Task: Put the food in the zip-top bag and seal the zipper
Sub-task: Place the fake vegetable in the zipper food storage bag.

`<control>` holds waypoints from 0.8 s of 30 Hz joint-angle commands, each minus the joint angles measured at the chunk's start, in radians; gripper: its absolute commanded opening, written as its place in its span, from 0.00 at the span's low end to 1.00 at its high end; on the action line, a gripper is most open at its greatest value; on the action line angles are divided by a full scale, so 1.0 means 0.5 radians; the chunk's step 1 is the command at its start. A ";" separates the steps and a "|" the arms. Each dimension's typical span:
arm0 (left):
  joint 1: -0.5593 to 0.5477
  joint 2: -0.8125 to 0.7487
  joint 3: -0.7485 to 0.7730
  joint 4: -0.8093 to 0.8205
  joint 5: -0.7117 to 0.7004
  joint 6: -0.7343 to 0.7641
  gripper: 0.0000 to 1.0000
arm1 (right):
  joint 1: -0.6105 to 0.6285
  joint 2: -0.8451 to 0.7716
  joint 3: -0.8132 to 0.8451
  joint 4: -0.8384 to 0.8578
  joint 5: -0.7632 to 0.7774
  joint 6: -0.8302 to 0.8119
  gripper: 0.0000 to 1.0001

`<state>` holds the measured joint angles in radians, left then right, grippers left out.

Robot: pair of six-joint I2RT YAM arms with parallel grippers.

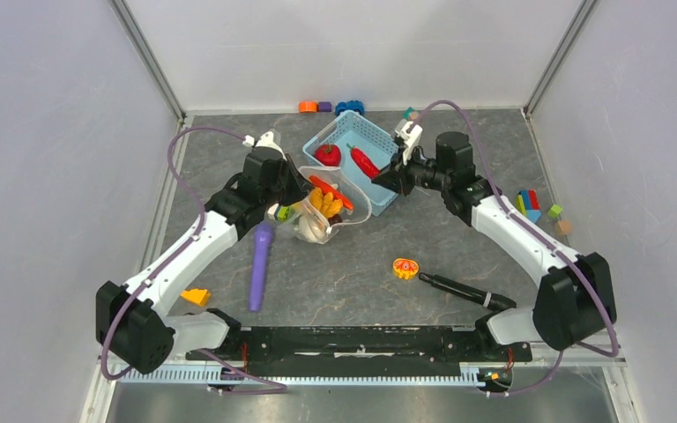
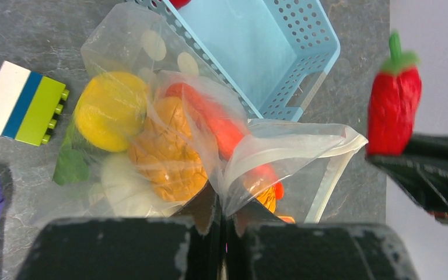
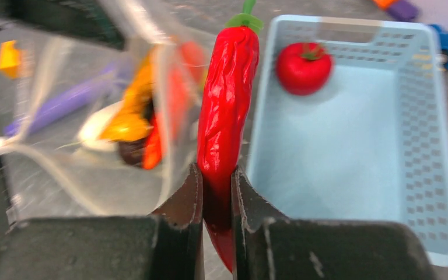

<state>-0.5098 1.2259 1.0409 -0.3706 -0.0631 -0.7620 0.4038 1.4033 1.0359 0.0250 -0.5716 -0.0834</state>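
Observation:
My left gripper [image 2: 224, 217] is shut on a fold of the zip-top bag [image 2: 291, 151], a clear dotted pouch lying beside the blue basket [image 2: 256, 52]. Its mouth, edged by the zipper [image 2: 326, 181], gapes toward the right arm. Inside lie a yellow pepper [image 2: 111, 111], an orange carrot [image 2: 221, 125], a white egg [image 2: 122, 186] and other food. My right gripper [image 3: 217, 181] is shut on the red chili [image 3: 227, 99], held stem-forward over the basket. A red tomato [image 3: 303, 67] sits in the basket [image 3: 420, 146].
A long purple stick [image 1: 260, 264] lies left of centre, with a yellow block [image 1: 196, 297] near it. A white, blue and green block [image 2: 23, 102] lies near the bag. An orange round toy [image 1: 405, 267] and a black tool [image 1: 463, 289] lie in front. Blocks [image 1: 529, 203] sit at the right.

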 commanded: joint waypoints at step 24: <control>-0.339 0.078 0.103 0.051 0.225 0.569 0.02 | 0.336 0.103 0.298 -0.916 0.153 0.648 0.00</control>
<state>-0.6384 1.2907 1.0447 -0.3660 0.0360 -0.5735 0.5587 1.4185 1.1183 -0.4648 -0.5724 0.1062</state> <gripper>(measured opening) 0.034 0.158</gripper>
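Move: The right hand, already holding the red pepper, has the middle of the open bag mouth about 9 cm to its left, some 3 cm back and 6 cm lower. The blue basket's middle lies roughly 17 cm ahead and 4 cm left of that hand, about 19 cm down, with the tomato some 19 cm ahead and 13 cm left. For the left hand, still pinching the bag rim, the mouth's middle is about 9 cm right, 2 cm back and 5 cm below. Back towards the robot, away from the basket, the right hand carries the pepper about 12 cm, then sinks some 5 cm and comes forward again 2–3 cm, tipping its fingers down roughly 30 degrees to point the pepper's stem end into the bag mouth. The left hand keeps its pinch on the rim and brings the bag to meet it, about 5 cm right, also back and down, turning clockwise. ##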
